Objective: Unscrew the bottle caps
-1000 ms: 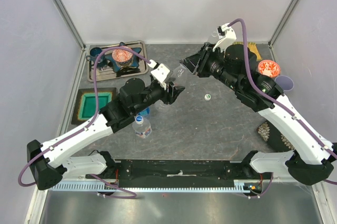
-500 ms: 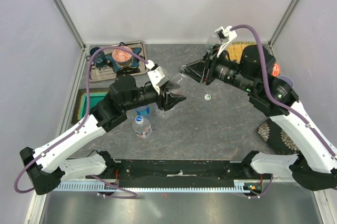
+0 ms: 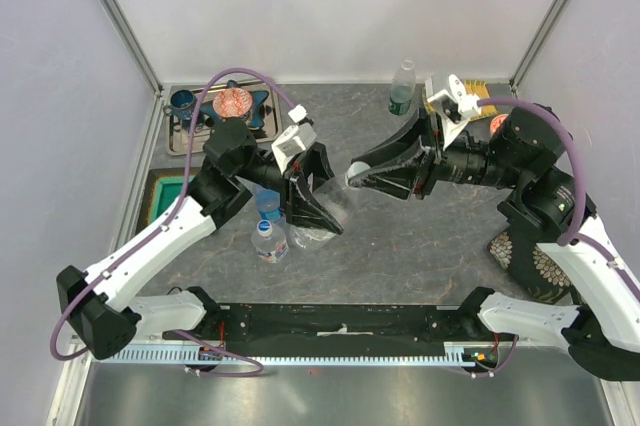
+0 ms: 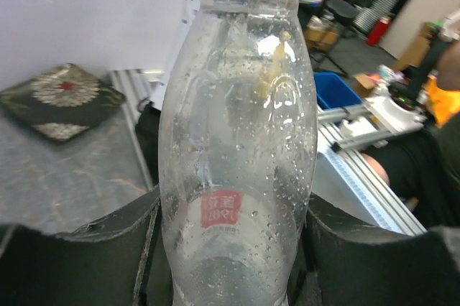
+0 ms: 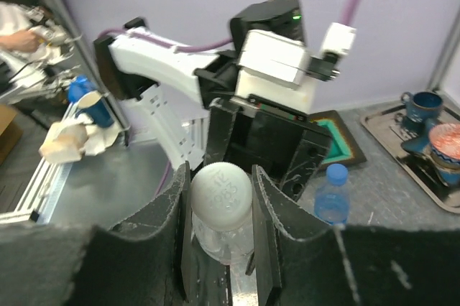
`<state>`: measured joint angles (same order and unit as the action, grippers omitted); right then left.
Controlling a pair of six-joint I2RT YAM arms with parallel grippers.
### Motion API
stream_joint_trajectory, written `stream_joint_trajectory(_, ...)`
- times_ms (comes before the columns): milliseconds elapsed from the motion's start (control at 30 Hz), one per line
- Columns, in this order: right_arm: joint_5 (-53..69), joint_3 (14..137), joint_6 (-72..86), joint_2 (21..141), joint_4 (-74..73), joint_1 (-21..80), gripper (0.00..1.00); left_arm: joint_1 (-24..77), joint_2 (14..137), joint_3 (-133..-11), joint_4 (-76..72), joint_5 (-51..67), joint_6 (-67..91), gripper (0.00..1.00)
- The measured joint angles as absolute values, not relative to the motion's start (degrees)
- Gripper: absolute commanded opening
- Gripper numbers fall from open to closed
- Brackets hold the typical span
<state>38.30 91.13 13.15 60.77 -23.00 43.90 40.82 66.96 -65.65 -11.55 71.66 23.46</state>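
My left gripper [image 3: 318, 216] is shut on the body of the plain clear bottle [image 3: 330, 191], held tilted above the table; in the left wrist view the bottle [image 4: 237, 141] fills the space between the jaws. My right gripper [image 3: 355, 174] is shut on its white cap [image 5: 221, 186], one finger on each side. The blue-tinted bottle [image 3: 268, 204] and the clear bottle with a blue-white label [image 3: 268, 241] stand just left of the left gripper. The greenish bottle [image 3: 402, 86] stands at the back wall. The blue-tinted bottle also shows in the right wrist view [image 5: 332, 195].
A metal tray [image 3: 185, 141] with cups and a red-patterned bowl sits at the back left. A teal-lined square tray [image 3: 170, 196] lies at the left edge. A patterned dark pad [image 3: 522, 251] lies at the right. An orange bowl [image 3: 497, 124] is behind the right arm.
The left arm swung the clear bottle up and nearer. The right gripper moved up and nearer onto the cap. The greenish bottle at the back came into view.
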Motion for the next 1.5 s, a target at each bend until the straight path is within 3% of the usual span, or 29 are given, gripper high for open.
stream_joint_trajectory(233, 47.33, 87.55, 12.99, 59.00, -17.76, 43.48, 0.00, 40.86, 71.48, -64.20, -29.98, 82.74, 37.21, 0.53)
stream_joint_trajectory(467, 47.72, 86.24, 12.62, 58.04, -16.64, 43.51, 0.00, 40.84, 72.82, -64.20, -34.92, 85.01, 41.15, 0.53)
stream_joint_trajectory(733, 25.34, 86.65, 14.46, 52.75, -17.78, 44.01, 0.00, 38.22, 72.75, -64.20, -25.02, 79.02, 34.85, 0.54)
stream_joint_trajectory(967, -4.56, 86.28, 16.71, 51.05, -20.88, 44.07, 0.00, 38.26, 70.28, -63.59, -13.10, 69.95, 25.39, 0.54)
stream_joint_trajectory(1133, -15.66, 68.88, 20.97, 51.79, -22.65, 44.03, 0.00, 38.26, 62.72, -60.51, -9.02, 57.32, 20.67, 0.56)
stream_joint_trajectory(1333, -16.99, 45.30, 27.77, 62.15, -23.92, 44.03, 0.00, 38.26, 51.55, -56.58, -7.42, 44.23, 17.17, 0.57)
stream_joint_trajectory(1500, -17.63, 41.10, 30.24, 68.90, -20.47, 44.03, 0.00, 38.26, 47.22, -55.33, -5.54, 38.94, 15.29, 0.57)
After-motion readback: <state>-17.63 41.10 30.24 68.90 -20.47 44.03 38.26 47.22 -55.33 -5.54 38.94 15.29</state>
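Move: The right fingers already grip the white cap on the clear bottle's neck; the loose green-printed cap, beside which there is clear table, lies about 21 cm ahead of that hand, 11 cm to its right and some 44 cm below. The uncapped bottle stands roughly 20 cm beyond that loose cap. From the left hand, still gripping the clear bottle, the white cap is about 5 cm ahead, 7 cm right and 9 cm up; the blue-capped bottle stands 6 cm ahead, 14 cm left, 24 cm lower. Still pinching the white cap, the right hand backs 3 cm alongside the left, then pulls right and forward off the bottle's neck, rises slightly and plunges about 45 cm towards the table near the loose cap, turning clockwise some 60 degrees and tipping its fingers forward and down. The left keeps its hold on the bottle, eases back, then goes forward and a little left, swinging counter-clockwise. ##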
